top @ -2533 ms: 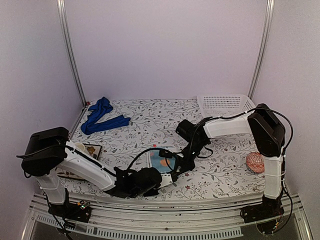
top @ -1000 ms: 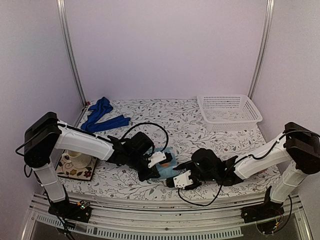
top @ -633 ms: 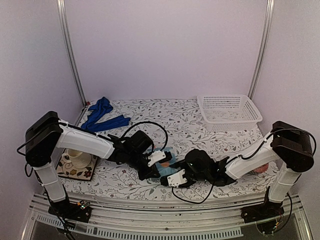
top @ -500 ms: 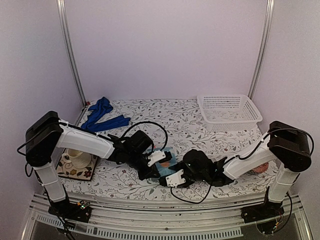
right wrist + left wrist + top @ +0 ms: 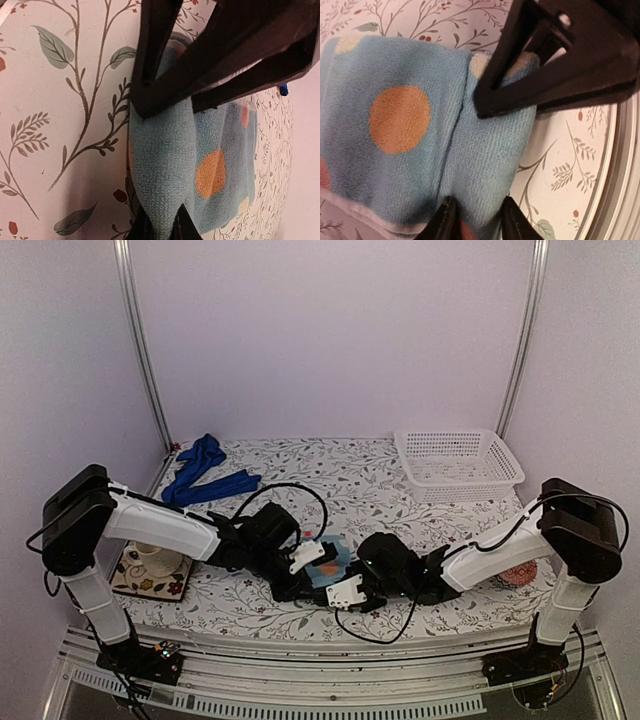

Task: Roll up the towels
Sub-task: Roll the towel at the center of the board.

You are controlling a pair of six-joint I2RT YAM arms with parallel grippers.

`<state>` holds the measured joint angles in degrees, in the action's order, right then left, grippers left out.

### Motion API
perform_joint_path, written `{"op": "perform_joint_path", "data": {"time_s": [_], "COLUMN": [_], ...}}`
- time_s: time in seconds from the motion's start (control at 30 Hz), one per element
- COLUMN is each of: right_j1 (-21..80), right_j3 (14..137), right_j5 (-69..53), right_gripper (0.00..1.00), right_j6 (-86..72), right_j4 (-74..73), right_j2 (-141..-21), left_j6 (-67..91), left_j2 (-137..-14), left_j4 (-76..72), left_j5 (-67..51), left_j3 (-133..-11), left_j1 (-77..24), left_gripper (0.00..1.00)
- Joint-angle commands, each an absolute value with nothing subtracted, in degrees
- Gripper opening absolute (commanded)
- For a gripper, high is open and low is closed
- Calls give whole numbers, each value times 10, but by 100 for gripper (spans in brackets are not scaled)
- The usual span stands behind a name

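The light-blue towel (image 5: 330,558) with orange dots lies mid-table, its near edge rolled into a thick fold (image 5: 490,165). My left gripper (image 5: 303,570) straddles one end of that fold. Its fingers (image 5: 446,220) stand a little apart, touching the cloth on both sides without squeezing it. My right gripper (image 5: 347,592) meets it from the other side and is shut on the fold (image 5: 160,165), which narrows sharply between its jaws. The royal-blue towel (image 5: 205,472) lies crumpled and unrolled at the far left.
A white basket (image 5: 505,455) stands at the back right. A cup on a patterned coaster (image 5: 150,558) sits behind the left arm. A pink-red ball (image 5: 520,575) peeks out behind the right arm. The table's front edge runs just below both grippers.
My right gripper turned at the light-blue towel and is shut on its rolled edge. My left gripper's jaws eased apart around that fold, and the left arm drew back slightly.
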<state>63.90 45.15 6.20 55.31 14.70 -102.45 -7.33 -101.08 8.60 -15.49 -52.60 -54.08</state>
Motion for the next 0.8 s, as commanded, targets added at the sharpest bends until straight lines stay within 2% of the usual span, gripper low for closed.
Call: {"op": "perform_joint_path", "data": {"time_s": [0.0, 0.27, 0.5, 0.77], "right_j1": [623, 592, 568, 541], "right_j3": [481, 518, 570, 602], "right_j5": [-1, -80, -154, -202], "right_gripper": [6, 7, 7, 8], "right_j6": [503, 468, 447, 433], "right_j4": [47, -39, -130, -180], "right_j2": [-1009, -1016, -1040, -1059], "left_j6": [-62, -59, -87, -121], "left_j2": [-946, -869, -863, -850], "left_j4": [69, 11, -47, -103], "left_j5": [-112, -14, 111, 136], "left_j3": [-481, -419, -383, -342], "left_j1": [-536, -581, -640, -669], "left_gripper": [46, 57, 57, 56]}}
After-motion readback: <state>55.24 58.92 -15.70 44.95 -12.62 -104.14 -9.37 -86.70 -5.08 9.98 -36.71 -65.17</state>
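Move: The left fingers, already opening, straddle the left end of the towel's rolled near edge, whose middle is about 4 cm to their right and 1 cm lower. The towel's flat part is centred some 7 cm ahead and 4 cm to the right of this hand. The right hand still pinches the roll's right part: the roll's middle lies some 4 cm to its left, the flat part about 7 cm ahead and 4 cm to its left. Right keeps its pinch, rolling forward some 30 degrees; left frees the roll's end, moving 3 cm left and up. ##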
